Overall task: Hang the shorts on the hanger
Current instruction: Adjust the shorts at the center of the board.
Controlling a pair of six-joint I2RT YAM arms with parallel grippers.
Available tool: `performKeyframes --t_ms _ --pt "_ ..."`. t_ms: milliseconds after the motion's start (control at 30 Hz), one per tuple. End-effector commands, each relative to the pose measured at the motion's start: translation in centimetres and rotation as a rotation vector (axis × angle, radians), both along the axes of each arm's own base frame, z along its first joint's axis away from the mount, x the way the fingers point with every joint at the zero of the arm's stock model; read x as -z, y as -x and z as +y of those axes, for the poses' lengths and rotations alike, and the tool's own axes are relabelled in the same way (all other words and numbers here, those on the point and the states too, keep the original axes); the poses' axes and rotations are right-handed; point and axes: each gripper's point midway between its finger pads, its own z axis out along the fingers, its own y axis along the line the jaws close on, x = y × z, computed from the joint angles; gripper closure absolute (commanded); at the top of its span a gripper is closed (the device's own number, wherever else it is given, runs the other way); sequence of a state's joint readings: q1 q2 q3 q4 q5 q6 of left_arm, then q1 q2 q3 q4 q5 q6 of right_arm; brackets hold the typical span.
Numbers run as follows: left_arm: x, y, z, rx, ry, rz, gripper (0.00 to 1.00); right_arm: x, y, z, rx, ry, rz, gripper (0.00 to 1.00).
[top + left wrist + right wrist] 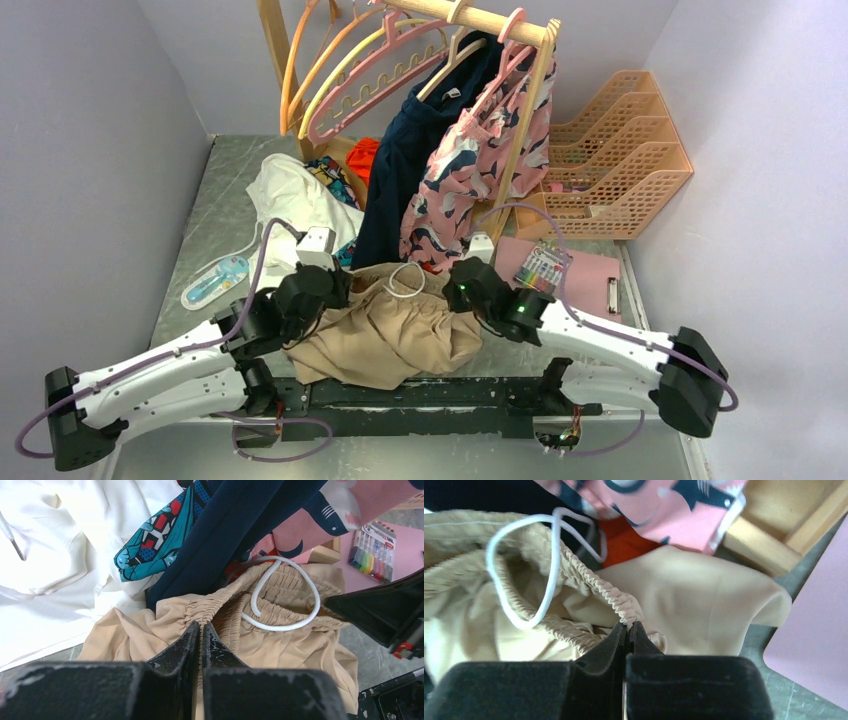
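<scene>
The tan shorts (385,335) lie bunched on the table between both arms, waistband facing the rack, with a white drawstring (405,281) looped on top. My left gripper (338,287) is shut on the left end of the gathered waistband (210,607). On the right end of the same waistband (616,597) my right gripper (452,283) is shut as well. The pink hanger (375,70) hangs on the wooden rail at the back, empty, above and behind the shorts. In the wrist views the left gripper (201,626) and right gripper (628,625) each pinch the elastic edge.
A wooden rack (520,150) holds an orange hanger (295,60), a yellow hanger (340,70), a navy garment (400,165) and a pink patterned garment (480,160). White cloth (290,195) lies at left. A pink clipboard with markers (545,268) and an orange tray stack (610,160) sit at right.
</scene>
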State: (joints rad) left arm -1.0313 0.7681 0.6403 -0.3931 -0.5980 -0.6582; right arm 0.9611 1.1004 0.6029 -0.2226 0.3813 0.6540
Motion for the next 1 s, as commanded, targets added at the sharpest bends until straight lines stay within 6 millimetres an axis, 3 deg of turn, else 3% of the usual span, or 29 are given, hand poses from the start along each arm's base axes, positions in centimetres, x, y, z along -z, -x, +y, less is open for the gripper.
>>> performKeyframes --t_ms 0,133,200,267,367,400,433,500,567,600,733,800,867,900,967 --pt "-3.7 -0.1 -0.3 0.014 0.066 -0.064 0.93 -6.9 -0.5 1.2 -0.089 -0.141 -0.171 1.00" --pt "-10.1 -0.1 0.2 0.040 0.112 -0.165 0.93 -15.8 -0.2 1.6 -0.208 -0.230 -0.379 1.00" --pt "-14.7 0.3 0.5 0.082 0.157 -0.255 0.93 -19.5 0.2 1.8 -0.269 -0.240 -0.458 1.00" --pt "-20.6 1.2 1.1 0.139 0.212 -0.386 0.93 -23.8 0.6 2.1 -0.318 -0.264 -0.531 1.00" --pt "-30.0 3.2 2.9 0.211 0.281 -0.588 0.93 -33.9 2.1 2.8 -0.432 -0.346 -0.697 1.00" --pt "-32.8 4.1 3.5 0.239 0.307 -0.642 0.93 -38.7 3.0 2.5 -0.458 -0.395 -0.774 1.00" --pt "-35.5 4.9 4.3 0.257 0.332 -0.697 0.93 -41.4 3.7 2.4 -0.492 -0.419 -0.819 1.00" --pt "-38.8 6.6 5.2 0.304 0.383 -0.769 0.93 -44.7 4.8 2.3 -0.527 -0.463 -0.880 1.00" --pt "-39.8 7.6 5.7 0.326 0.422 -0.805 0.93 -45.3 4.7 2.2 -0.517 -0.481 -0.904 1.00" --pt "-39.2 7.7 5.7 0.330 0.433 -0.803 0.93 -44.3 4.3 2.3 -0.501 -0.476 -0.890 1.00" --pt "-33.9 6.4 5.1 0.285 0.418 -0.710 0.93 -38.9 3.2 2.7 -0.457 -0.441 -0.789 1.00" --pt "-32.1 5.8 5.0 0.263 0.394 -0.670 0.93 -37.6 3.1 2.7 -0.454 -0.426 -0.765 1.00" --pt "-33.0 5.8 5.4 0.249 0.387 -0.681 0.93 -38.5 3.1 2.5 -0.458 -0.416 -0.779 1.00" --pt "-34.3 5.8 5.7 0.246 0.388 -0.706 0.93 -39.8 3.4 2.4 -0.470 -0.421 -0.802 1.00" --pt "-38.5 6.5 6.6 0.248 0.403 -0.793 0.93 -43.8 4.0 2.0 -0.491 -0.441 -0.873 1.00"
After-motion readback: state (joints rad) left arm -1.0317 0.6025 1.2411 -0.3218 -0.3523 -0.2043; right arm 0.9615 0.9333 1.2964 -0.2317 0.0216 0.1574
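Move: I hold the waistband of the beige shorts in both hands. The crumpled shorts' middle lies about 10 cm right, 8 cm back and 13 cm below my left hand, and about 12 cm left, 7 cm back and 5 cm below my right. The white drawstring loop is 10 cm left of my right hand and about level with it in reach. The navy trousers' hem is some 7 cm ahead and 6 cm right of my left hand. With both grips kept shut on the waistband, I fling the shorts up fast, my left hand rising about 40 cm and my right a little more, while both ease back and the wrists tip the fingers upward by some 45–50 degrees. Then I let both hands sink about 10 cm and come slightly forward again, with the wrists partly levelling. ##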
